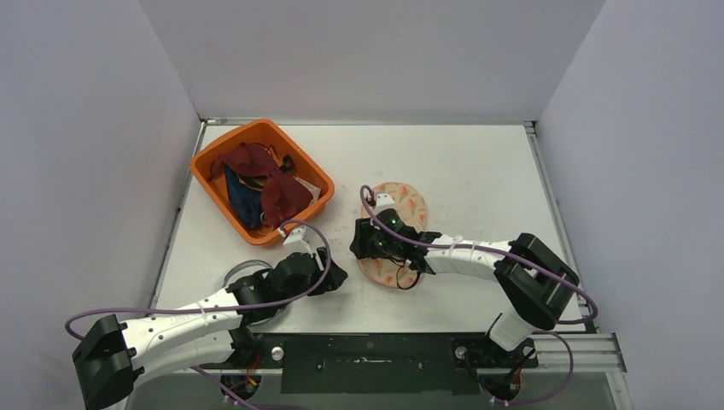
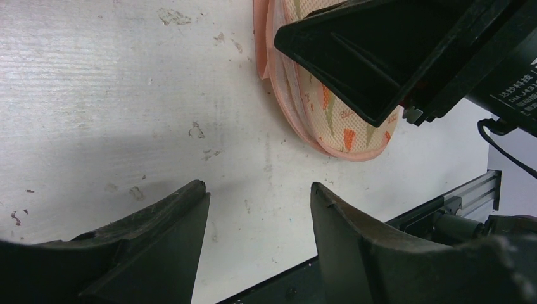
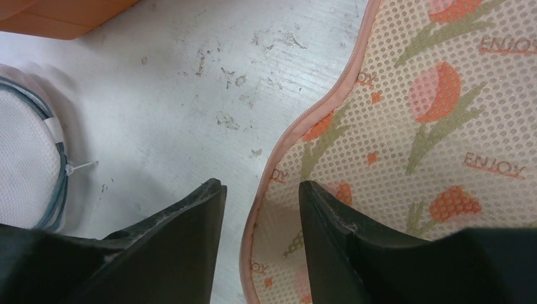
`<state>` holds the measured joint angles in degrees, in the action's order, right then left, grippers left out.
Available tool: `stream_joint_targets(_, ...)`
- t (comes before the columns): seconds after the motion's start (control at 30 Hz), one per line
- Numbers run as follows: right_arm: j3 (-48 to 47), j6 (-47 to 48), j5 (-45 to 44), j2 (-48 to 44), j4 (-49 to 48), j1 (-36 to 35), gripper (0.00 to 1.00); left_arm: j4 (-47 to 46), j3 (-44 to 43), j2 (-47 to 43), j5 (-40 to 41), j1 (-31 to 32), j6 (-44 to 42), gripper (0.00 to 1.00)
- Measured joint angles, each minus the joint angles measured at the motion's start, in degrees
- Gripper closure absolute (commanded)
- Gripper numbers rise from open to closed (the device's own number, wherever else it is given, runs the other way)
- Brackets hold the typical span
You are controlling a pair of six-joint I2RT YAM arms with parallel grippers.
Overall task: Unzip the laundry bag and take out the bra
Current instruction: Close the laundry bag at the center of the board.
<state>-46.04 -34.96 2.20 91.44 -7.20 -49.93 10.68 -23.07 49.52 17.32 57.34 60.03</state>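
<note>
The laundry bag is a round, flat mesh pouch with a tulip print and a pink zipped rim, lying at the table's middle. My right gripper is open. Its jaws straddle the bag's left rim, one finger over the mesh and one over the table. In the top view the right gripper sits on the bag's left side. My left gripper is open over bare table just left of the bag, with nothing between its fingers. The bra is hidden.
An orange bin at the back left holds dark red and blue garments. A white mesh pouch with a blue rim lies under my left arm, near the front edge. The black rail runs along the near edge.
</note>
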Motion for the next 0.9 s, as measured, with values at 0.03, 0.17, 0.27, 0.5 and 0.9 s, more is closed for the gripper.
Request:
stream_joint_targets(0.03,0.0,-0.2,0.2,-0.1,0.1,0.0,0.41,0.0,0.0,0.0,0.0,0.0,0.0,0.42)
stream_joint_targets(0.17,-0.1,-0.5,0.2,-3.4,2.4,0.0,0.28,0.0,0.0,0.0,0.1,0.0,0.0,0.41)
stream_joint_targets(0.27,-0.1,0.0,-0.7,-10.2,5.7,0.0,0.25,0.1,-0.1,0.2,0.4,0.0,-0.6,0.41)
stream_joint_targets(0.5,3.1,2.6,-10.4,-35.6,10.0,0.1,0.2,0.6,-8.2,5.5,-1.0,-1.6,-5.1,0.44)
stream_joint_targets(0.9,30.3,-3.4,-17.0,-59.0,12.5,3.8,0.03,-14.0,-25.6,30.4,-14.4,-4.1,-14.3,0.7)
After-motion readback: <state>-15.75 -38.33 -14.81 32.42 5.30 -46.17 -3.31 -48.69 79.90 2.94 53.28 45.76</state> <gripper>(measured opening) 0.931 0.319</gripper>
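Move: The laundry bag lies flat and folded shut. Its middle is roughly 12 cm ahead of the empty left gripper, 14 cm to its right and 6 cm below. From the right gripper, low at the bag's left edge, that middle is some 10 cm right, 3 cm ahead and 3 cm down. The orange basket stands about 25 cm ahead and 21 cm left of the left gripper, the round mesh bag 23 cm left and 4 cm back. Lift the right gripper off the laundry bag's left edge and carry it some 16 cm right, arching high over the bag and sinking again by its near right edge, turning about 20 degrees clockwise and opening wide. Shortly after, bring the left gripper about 12 cm right and 7 cm forward into the cleared space over the bag, rising then starting down, its fingers narrowing. ##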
